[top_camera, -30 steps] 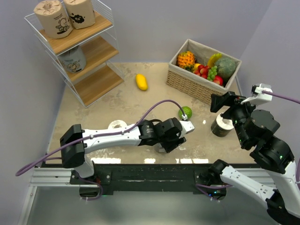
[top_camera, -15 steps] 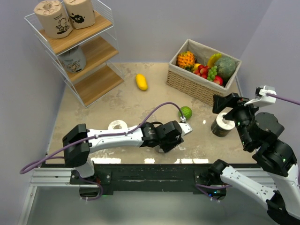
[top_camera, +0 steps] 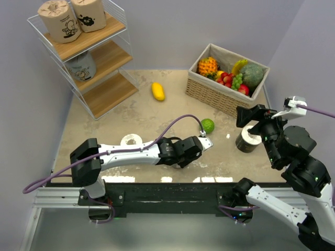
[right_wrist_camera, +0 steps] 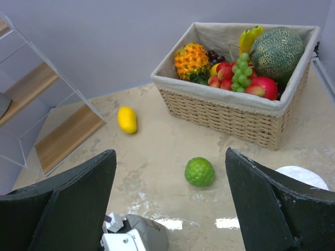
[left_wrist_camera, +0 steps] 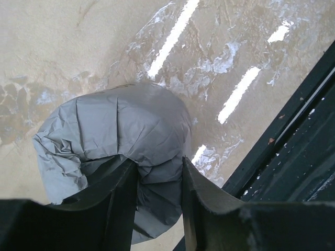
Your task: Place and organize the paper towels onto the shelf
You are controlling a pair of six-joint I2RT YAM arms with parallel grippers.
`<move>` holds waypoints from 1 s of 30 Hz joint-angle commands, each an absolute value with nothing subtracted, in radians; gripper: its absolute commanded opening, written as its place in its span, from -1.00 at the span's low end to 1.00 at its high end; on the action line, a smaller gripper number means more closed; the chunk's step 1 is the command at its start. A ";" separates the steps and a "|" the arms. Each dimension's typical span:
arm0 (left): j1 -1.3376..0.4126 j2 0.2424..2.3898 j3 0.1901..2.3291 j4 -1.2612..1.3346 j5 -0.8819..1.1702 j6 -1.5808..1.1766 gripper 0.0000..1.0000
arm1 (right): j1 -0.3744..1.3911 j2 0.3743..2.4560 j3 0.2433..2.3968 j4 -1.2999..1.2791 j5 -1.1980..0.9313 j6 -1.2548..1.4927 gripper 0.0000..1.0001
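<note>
My left gripper (top_camera: 184, 157) is low over the table's near edge, shut on a pale grey wrapped paper towel (left_wrist_camera: 115, 130); its fingers (left_wrist_camera: 123, 193) pinch the crumpled wrapping. In the top view the arm hides this roll. A cream roll (top_camera: 131, 140) lies beside the left forearm. A dark grey roll (top_camera: 246, 141) stands at the right, just below my right gripper (top_camera: 251, 117), which is open and empty (right_wrist_camera: 170, 204). The shelf (top_camera: 104, 57) at the back left holds two tan rolls (top_camera: 56, 20) on its top board and a pale grey one (top_camera: 81, 65) on the middle board.
A green lime (top_camera: 208, 125) lies just beyond the left gripper, also seen in the right wrist view (right_wrist_camera: 199, 172). A yellow mango (top_camera: 157, 91) lies toward the back of the table. A wicker fruit basket (top_camera: 209, 93) stands at the back right. The black frame rail (left_wrist_camera: 293, 136) runs close by the held roll.
My left gripper has closed on the pale grey roll and come down a little. The right arm has barely shifted and stays open.
</note>
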State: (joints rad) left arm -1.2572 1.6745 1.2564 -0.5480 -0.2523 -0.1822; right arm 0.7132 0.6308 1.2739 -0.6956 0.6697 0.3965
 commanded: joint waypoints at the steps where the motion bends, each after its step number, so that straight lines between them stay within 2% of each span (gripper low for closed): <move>1: -1.249 1.658 1.293 -0.563 -0.337 -0.161 -0.27 | 0.713 0.623 1.244 -0.670 0.650 0.423 0.76; 10: -1.148 1.649 1.384 -0.629 -0.488 -0.065 -0.28 | 0.713 0.615 1.183 -0.655 0.592 0.457 0.76; 16: -1.006 1.606 1.503 -0.680 -0.633 0.063 -0.28 | 0.713 0.592 1.164 -0.644 0.580 0.457 0.76; 23: -0.801 1.588 1.614 -0.601 -0.696 0.221 -0.29 | 0.715 0.572 1.131 -0.607 0.538 0.454 0.76; 30: -0.632 1.692 1.773 -0.502 -0.730 0.342 -0.30 | 0.715 0.571 1.132 -0.581 0.500 0.449 0.76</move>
State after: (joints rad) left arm -0.6987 1.6516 1.6550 -0.6197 -0.6647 0.2260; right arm 0.7132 0.5701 1.1374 -0.6510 0.5293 0.4450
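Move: The left hand already pinches the grey paper roll by its wall on the table, and the free part of the middle shelf, where it seems bound, lies about 38 cm ahead, 30 cm left and 17 cm up. The grey roll on that shelf stands some 13 cm left of the spot and 5 cm nearer; the mango is 37 cm ahead of the hand, 12 left, 6 below, and the white roll 6 cm ahead, 22 left, 4 below. From the right hand the spot is roughly 34 cm ahead, 50 left, 14 below. Keeping its pinch on the roll's wall, the left hand lifts it off the table and carries it about 25 cm forward with some 18 cm each of leftward travel and rise, gathering speed towards the shelf while the wrist turns counter-clockwise and the fingers swing from steeply down to mostly forward. The empty right hand, fingers still open, sinks about 3 cm and eases as far left. ##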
